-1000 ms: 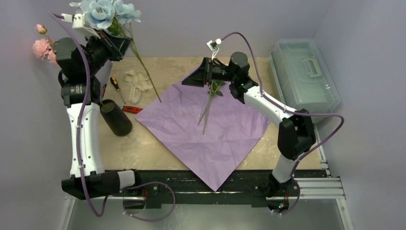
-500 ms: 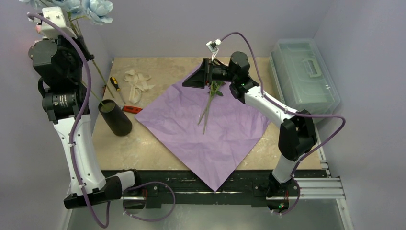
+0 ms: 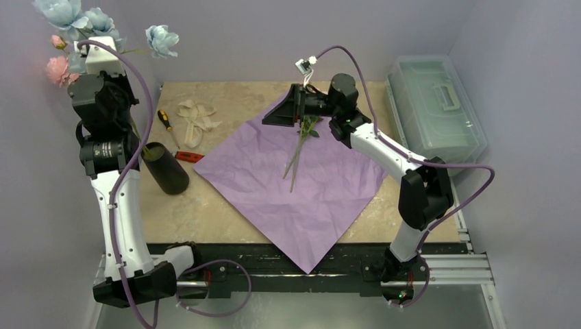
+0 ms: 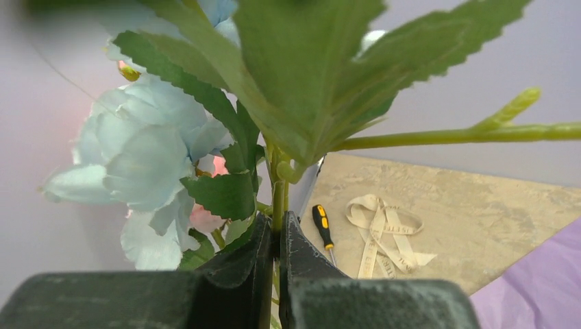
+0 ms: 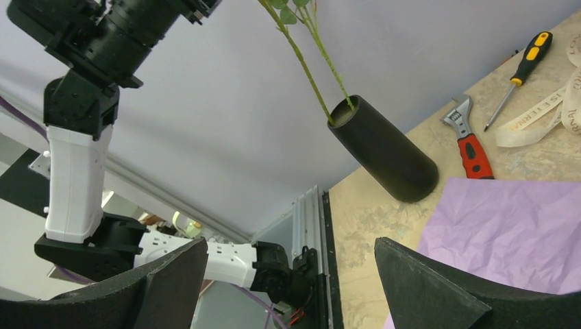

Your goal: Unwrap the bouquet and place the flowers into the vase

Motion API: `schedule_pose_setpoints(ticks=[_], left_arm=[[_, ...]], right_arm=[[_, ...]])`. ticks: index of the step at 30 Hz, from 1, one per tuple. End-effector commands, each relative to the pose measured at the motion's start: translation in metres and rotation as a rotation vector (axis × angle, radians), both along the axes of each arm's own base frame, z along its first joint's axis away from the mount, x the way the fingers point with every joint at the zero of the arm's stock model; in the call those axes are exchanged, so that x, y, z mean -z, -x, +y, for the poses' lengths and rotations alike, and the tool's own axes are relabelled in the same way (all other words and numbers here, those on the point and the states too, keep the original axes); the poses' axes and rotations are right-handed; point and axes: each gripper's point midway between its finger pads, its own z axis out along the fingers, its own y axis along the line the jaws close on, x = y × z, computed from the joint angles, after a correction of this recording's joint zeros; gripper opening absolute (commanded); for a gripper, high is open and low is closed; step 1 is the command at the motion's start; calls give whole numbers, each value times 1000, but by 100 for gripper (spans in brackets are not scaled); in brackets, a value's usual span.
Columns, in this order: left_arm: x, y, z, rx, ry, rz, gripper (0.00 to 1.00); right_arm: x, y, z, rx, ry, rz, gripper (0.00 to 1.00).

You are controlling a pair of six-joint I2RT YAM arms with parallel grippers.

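Observation:
My left gripper point(image 4: 277, 236) is shut on thin green stems of the flowers point(image 4: 137, 171), held high at the far left. Pale-blue blooms point(image 3: 62, 10) and pink ones point(image 3: 58, 68) stand above the arm. The stems point(image 5: 308, 62) run down and their ends sit in the mouth of the dark vase point(image 5: 384, 147), which stands upright point(image 3: 164, 168). The bouquet's lilac paper point(image 3: 301, 185) lies spread flat. More stems point(image 3: 298, 147) lie on it, their blooms hidden under my right gripper point(image 3: 284, 113), which is open point(image 5: 291, 288) with nothing between its fingers.
The cream ribbon point(image 3: 195, 120) lies loose on the table behind the vase, with a yellow-handled screwdriver point(image 3: 164, 120) and a red wrench point(image 3: 188, 156) beside it. A clear lidded box point(image 3: 435, 103) stands at the far right. Walls close in on left and back.
The left arm swung the held flowers from over the table's back-left corner back to the left wall, and the stem ends came down into the vase mouth. The right arm has not moved.

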Motion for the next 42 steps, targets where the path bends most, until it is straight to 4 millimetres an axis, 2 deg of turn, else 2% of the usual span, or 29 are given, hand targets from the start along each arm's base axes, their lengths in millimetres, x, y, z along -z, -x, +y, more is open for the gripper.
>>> schedule_pose_setpoints(ticks=[1,9,16,21,24,32,42], left_arm=[[-4,0,6,-24,-54,-48,0],[38,-15,0,21,31,25,0],[75,-6,-3,7,98,101,1],[97,2,-5,-2,137,162,7],[107,7,-5,-14,154,207,16],[112,26,-4,-39,140,288,39],[123,40,-24,56,177,431,52]], right_arm=[[-24,11,-10,-10,-34,-60,95],[-23,8,-12,-4,-31,-54,95],[-16,4,-14,5,-23,-41,95],[-11,4,-14,2,-16,-30,95],[-9,3,-13,1,-13,-25,96],[0,-6,-15,21,11,-23,96],[11,-12,-21,51,38,-12,96]])
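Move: The left hand, shut on the blue flowers' stems, is high over the vase: the vase's middle lies about 36 cm below, 3 cm back and 3 cm to the right. The wrench lies on the table about 5 cm ahead and 6 cm right, the screwdriver some 15 cm ahead and 3 cm left, the ribbon about 17 cm ahead and 7 cm right. From the right hand the vase is some 30 cm left, 2 cm back and 25 cm below. Still pinching the blue flowers' stems, the left fingers lower them some 8 cm towards the vase, edging slightly forward, then open to about half and let go while the hand sinks another 5 cm and draws back about 4 cm, its fingers tipping down some 20 degrees in all. The right hand, empty and wide open, drifts a couple of centimetres down, forward and to the right. ##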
